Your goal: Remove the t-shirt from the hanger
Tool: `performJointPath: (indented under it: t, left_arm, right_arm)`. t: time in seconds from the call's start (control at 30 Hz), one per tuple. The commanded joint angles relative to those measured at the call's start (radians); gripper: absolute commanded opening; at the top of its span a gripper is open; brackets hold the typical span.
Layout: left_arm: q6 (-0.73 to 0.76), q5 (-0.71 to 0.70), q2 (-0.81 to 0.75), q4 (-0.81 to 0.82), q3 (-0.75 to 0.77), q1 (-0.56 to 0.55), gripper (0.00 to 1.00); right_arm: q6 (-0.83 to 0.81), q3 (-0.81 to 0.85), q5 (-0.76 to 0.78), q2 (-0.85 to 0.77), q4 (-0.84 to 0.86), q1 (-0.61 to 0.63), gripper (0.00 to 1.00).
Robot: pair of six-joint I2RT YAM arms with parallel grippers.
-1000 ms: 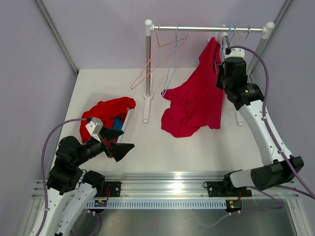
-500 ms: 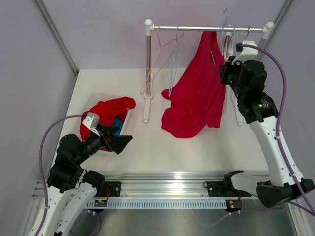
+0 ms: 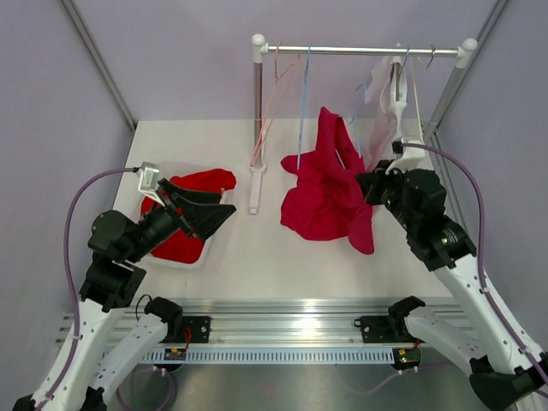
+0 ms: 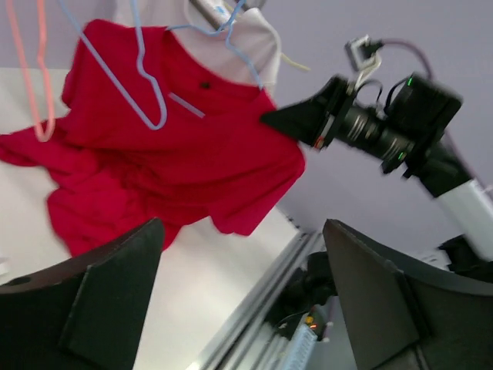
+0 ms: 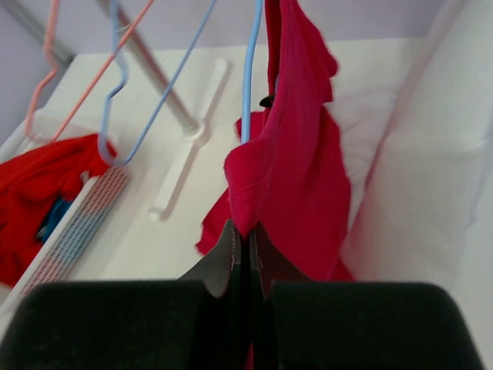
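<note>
The red t-shirt (image 3: 325,193) is off the rail (image 3: 360,50); its lower part lies bunched on the table and its upper part stands up. My right gripper (image 3: 364,184) is shut on a fold of it, seen close in the right wrist view (image 5: 248,231) with red cloth (image 5: 300,177) above the tips. A thin blue hanger wire (image 5: 250,69) runs down into the cloth; I cannot tell whether it is still in the neck. My left gripper (image 3: 210,214) is open and empty over the bin. In its own view (image 4: 246,308) it faces the shirt (image 4: 177,162).
A clear bin (image 3: 154,184) of red clothes sits at the left. A pink hanger (image 3: 270,103) and a blue hanger (image 3: 301,103) hang by the rack's left post (image 3: 258,111). White garments (image 3: 390,94) hang at the rail's right end, close to my right arm.
My right gripper has come back from the rail with the shirt, whose top dropped off the rail. My left gripper has lifted and moved back over the bin.
</note>
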Motion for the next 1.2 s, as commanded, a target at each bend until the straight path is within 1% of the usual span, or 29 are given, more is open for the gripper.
performJointPath:
  t: [0.0,0.03,0.07,0.1,0.13,0.17,0.2,0.27,0.3,0.37,0.4,0.43,0.47,0.5,0.53,0.6,0.67,0.73,0.77,0.87,1.03,1.07,1.1,1.17]
  left_arm:
    - [-0.116,0.033,0.055,0.189,0.056,-0.08,0.84]
    - [-0.127,0.014,0.074,0.216,0.068,-0.115,0.81]
    - [-0.122,-0.012,0.118,0.218,0.105,-0.155,0.74]
    - [-0.104,-0.088,0.14,0.218,0.122,-0.244,0.71]
    - [-0.092,-0.129,0.166,0.217,0.139,-0.295,0.7]
    - [-0.072,-0.165,0.227,0.215,0.185,-0.344,0.7]
    - [-0.055,-0.238,0.262,0.214,0.211,-0.443,0.69]
    - [-0.02,-0.303,0.338,0.214,0.265,-0.528,0.68]
    - [-0.01,-0.353,0.412,0.212,0.321,-0.591,0.66]
    - [0.014,-0.401,0.485,0.2,0.378,-0.634,0.62]
    - [0.039,-0.455,0.55,0.197,0.435,-0.665,0.58]
    - [0.052,-0.481,0.585,0.194,0.459,-0.676,0.56]
    - [0.068,-0.524,0.615,0.157,0.484,-0.685,0.55]
    - [0.085,-0.602,0.675,0.143,0.525,-0.699,0.52]
    - [0.085,-0.64,0.7,0.128,0.541,-0.703,0.51]
    - [0.097,-0.726,0.744,0.112,0.564,-0.712,0.51]
    - [0.097,-0.772,0.809,0.112,0.599,-0.713,0.52]
    - [0.112,-0.782,0.883,0.114,0.639,-0.713,0.56]
    - [0.116,-0.779,0.91,0.108,0.685,-0.714,0.6]
    - [0.122,-0.768,1.0,0.091,0.772,-0.713,0.63]
    - [0.119,-0.713,1.088,0.103,0.863,-0.711,0.63]
    - [0.114,-0.707,1.099,0.099,0.872,-0.709,0.61]
    - [0.102,-0.705,1.108,0.1,0.874,-0.711,0.49]
    - [0.093,-0.705,1.1,0.12,0.859,-0.709,0.36]
  right_arm:
    - [0.092,-0.062,0.048,-0.131,0.067,0.116,0.0]
    - [0.103,-0.103,0.068,-0.146,0.061,0.174,0.0]
    - [0.109,-0.12,0.092,-0.177,0.056,0.2,0.0]
    - [0.126,-0.151,0.123,-0.195,0.049,0.223,0.0]
    - [0.137,-0.162,0.133,-0.211,0.047,0.243,0.0]
    - [0.147,-0.171,0.137,-0.229,0.046,0.277,0.0]
    - [0.163,-0.177,0.139,-0.255,0.037,0.291,0.0]
    - [0.171,-0.174,0.146,-0.27,0.021,0.32,0.0]
    - [0.171,-0.173,0.165,-0.289,0.004,0.351,0.0]
    - [0.169,-0.17,0.172,-0.313,-0.006,0.372,0.0]
    - [0.172,-0.165,0.16,-0.323,-0.016,0.385,0.0]
    - [0.172,-0.165,0.153,-0.329,-0.017,0.388,0.0]
    - [0.172,-0.163,0.148,-0.339,-0.02,0.394,0.0]
    - [0.168,-0.153,0.146,-0.356,-0.035,0.395,0.0]
    - [0.163,-0.145,0.145,-0.364,-0.046,0.397,0.0]
    - [0.152,-0.124,0.137,-0.385,-0.066,0.397,0.0]
    - [0.149,-0.113,0.12,-0.395,-0.071,0.397,0.0]
    - [0.149,-0.104,0.082,-0.393,-0.068,0.397,0.0]
    - [0.148,-0.101,0.071,-0.395,-0.068,0.397,0.0]
    - [0.135,-0.097,0.061,-0.408,-0.074,0.397,0.0]
    - [0.132,-0.076,0.033,-0.424,-0.1,0.399,0.0]
    - [0.134,-0.077,0.031,-0.435,-0.102,0.399,0.0]
    - [0.134,-0.079,0.027,-0.442,-0.103,0.397,0.0]
    - [0.137,-0.081,0.028,-0.456,-0.106,0.397,0.0]
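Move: The neck of the blue hanger inside the crimson t-shirt is some 20 cm ahead of my left hand, 30 cm to its right and nearly level. The shirt's middle hangs about 15 cm ahead, 25 right and 18 lower. The white t-shirt is roughly 7 cm farther out and 7 cm right of that neck. My right hand pinches the near shoulder, with the neck about 13 cm ahead of it, hardly to the right, and a little higher. I sweep my left hand about 28 cm to the right across the crimson t-shirt, first arcing up some 7 cm and slightly back, then forward and down, narrowing its fingers around the hanger wire by the neck. My right hand keeps its pinch on shoulder and hanger, drawing them back about 13 cm and a little left, turning some 15 degrees counter-clockwise to meet my left. ##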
